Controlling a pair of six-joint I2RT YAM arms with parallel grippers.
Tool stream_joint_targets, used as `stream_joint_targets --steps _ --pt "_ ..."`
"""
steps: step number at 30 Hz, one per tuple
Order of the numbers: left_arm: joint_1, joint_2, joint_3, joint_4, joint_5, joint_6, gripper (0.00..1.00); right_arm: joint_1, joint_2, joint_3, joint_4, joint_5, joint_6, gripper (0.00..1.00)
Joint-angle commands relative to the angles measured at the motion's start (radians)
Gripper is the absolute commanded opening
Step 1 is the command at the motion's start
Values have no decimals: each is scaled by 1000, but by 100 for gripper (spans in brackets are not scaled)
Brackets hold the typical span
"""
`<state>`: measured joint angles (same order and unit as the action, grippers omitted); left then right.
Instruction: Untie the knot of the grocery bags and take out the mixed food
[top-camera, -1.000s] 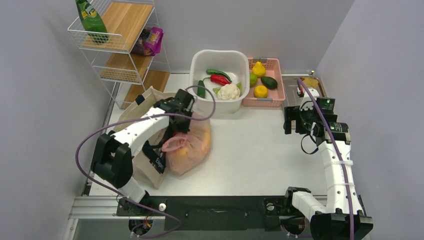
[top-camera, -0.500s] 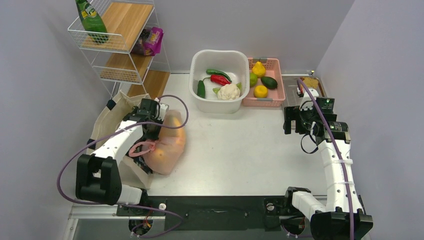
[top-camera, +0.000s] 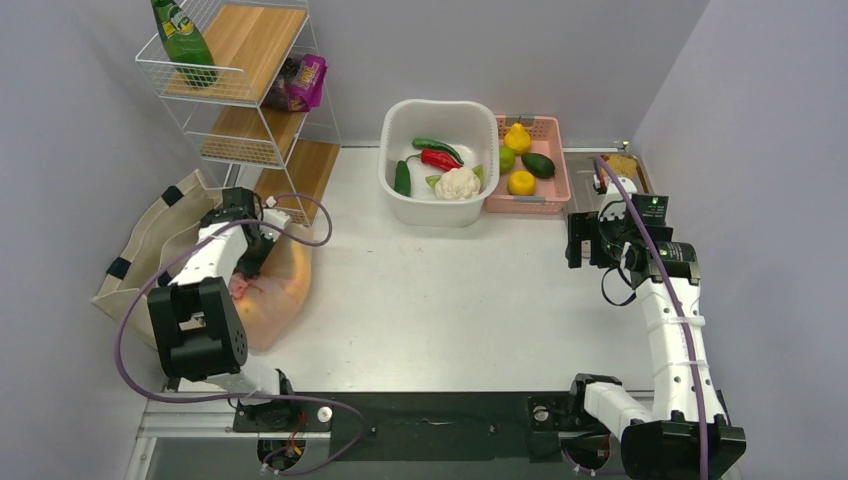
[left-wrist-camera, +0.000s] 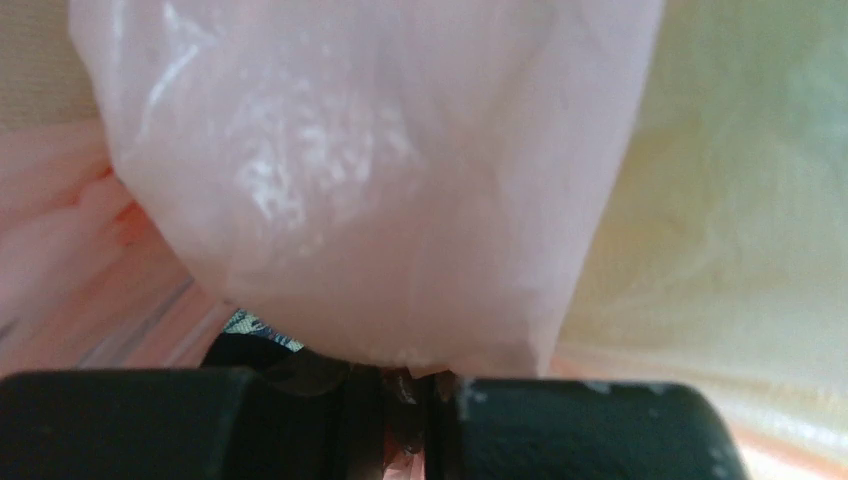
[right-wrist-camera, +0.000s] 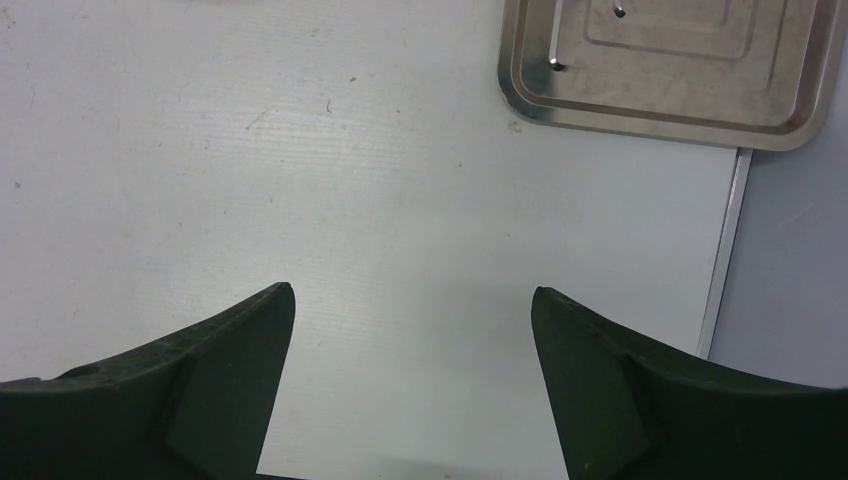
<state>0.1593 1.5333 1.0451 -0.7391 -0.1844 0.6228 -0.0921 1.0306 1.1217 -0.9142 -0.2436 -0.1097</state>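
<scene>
The thin pink plastic bag (top-camera: 282, 290) lies at the table's left edge, with orange and yellow shapes showing through its film. It leans on the beige canvas tote (top-camera: 148, 238), which hangs partly off that edge. My left gripper (top-camera: 243, 268) reaches down onto the bag's top. In the left wrist view this gripper (left-wrist-camera: 418, 392) is shut on a fold of the pink bag (left-wrist-camera: 380, 180), which fills the picture. The knot is hidden under the arm. My right gripper (top-camera: 584, 240) hangs open over bare table at the right, nothing between its fingers (right-wrist-camera: 240, 350).
A wire shelf (top-camera: 235, 95) at the back left holds a green bottle (top-camera: 184, 40) and a purple packet (top-camera: 306, 80). A white basin (top-camera: 440, 108) with cauliflower and red pepper and a pink basket (top-camera: 548, 190) of fruit stand at the back. A metal tray (right-wrist-camera: 660, 95) lies far right.
My left arm has swung left, dragging the pink bag and the tote from near the basin to the table's left edge. The right arm has not moved.
</scene>
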Motion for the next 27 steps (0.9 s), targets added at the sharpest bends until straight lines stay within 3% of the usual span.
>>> stream_joint_targets --steps 1,3,7,9,13,19,27 --pt "23 4 107 -131 69 17 0 -6 -1 24 20 -5 15 84" --pt "-47 -51 126 -192 189 -4 0 -6 1 26 20 -5 15 83" --pt "-328 -192 130 -231 247 -44 0 -6 7 34 20 -5 15 84" --pt "-549 -243 148 -181 232 -95 0 -7 10 35 21 -10 19 84" --pt "-827 -192 258 -116 157 -187 0 -9 21 34 27 -24 29 83" --pt "-1072 -2 327 51 61 -149 0 -14 34 41 35 -37 35 84" --pt "-1267 113 316 65 12 -36 0 -18 31 58 30 -39 26 84"
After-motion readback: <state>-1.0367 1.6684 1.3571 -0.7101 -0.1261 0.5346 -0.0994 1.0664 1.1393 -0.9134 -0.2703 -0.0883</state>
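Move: The left hand already holds the grocery bag, which it takes to the clear mid-table about 42 cm right, 5 cm back and 8 cm below. From this hand the canvas tote stands some 20 cm left and level with it fore and aft, the white bin some 42 cm right and 27 cm ahead. From the idle right hand that clear spot lies about 33 cm left, 2 cm back and 21 cm below. The left hand swings the still-held grocery bag about 40 cm right, up then down, turning 65 degrees clockwise. ##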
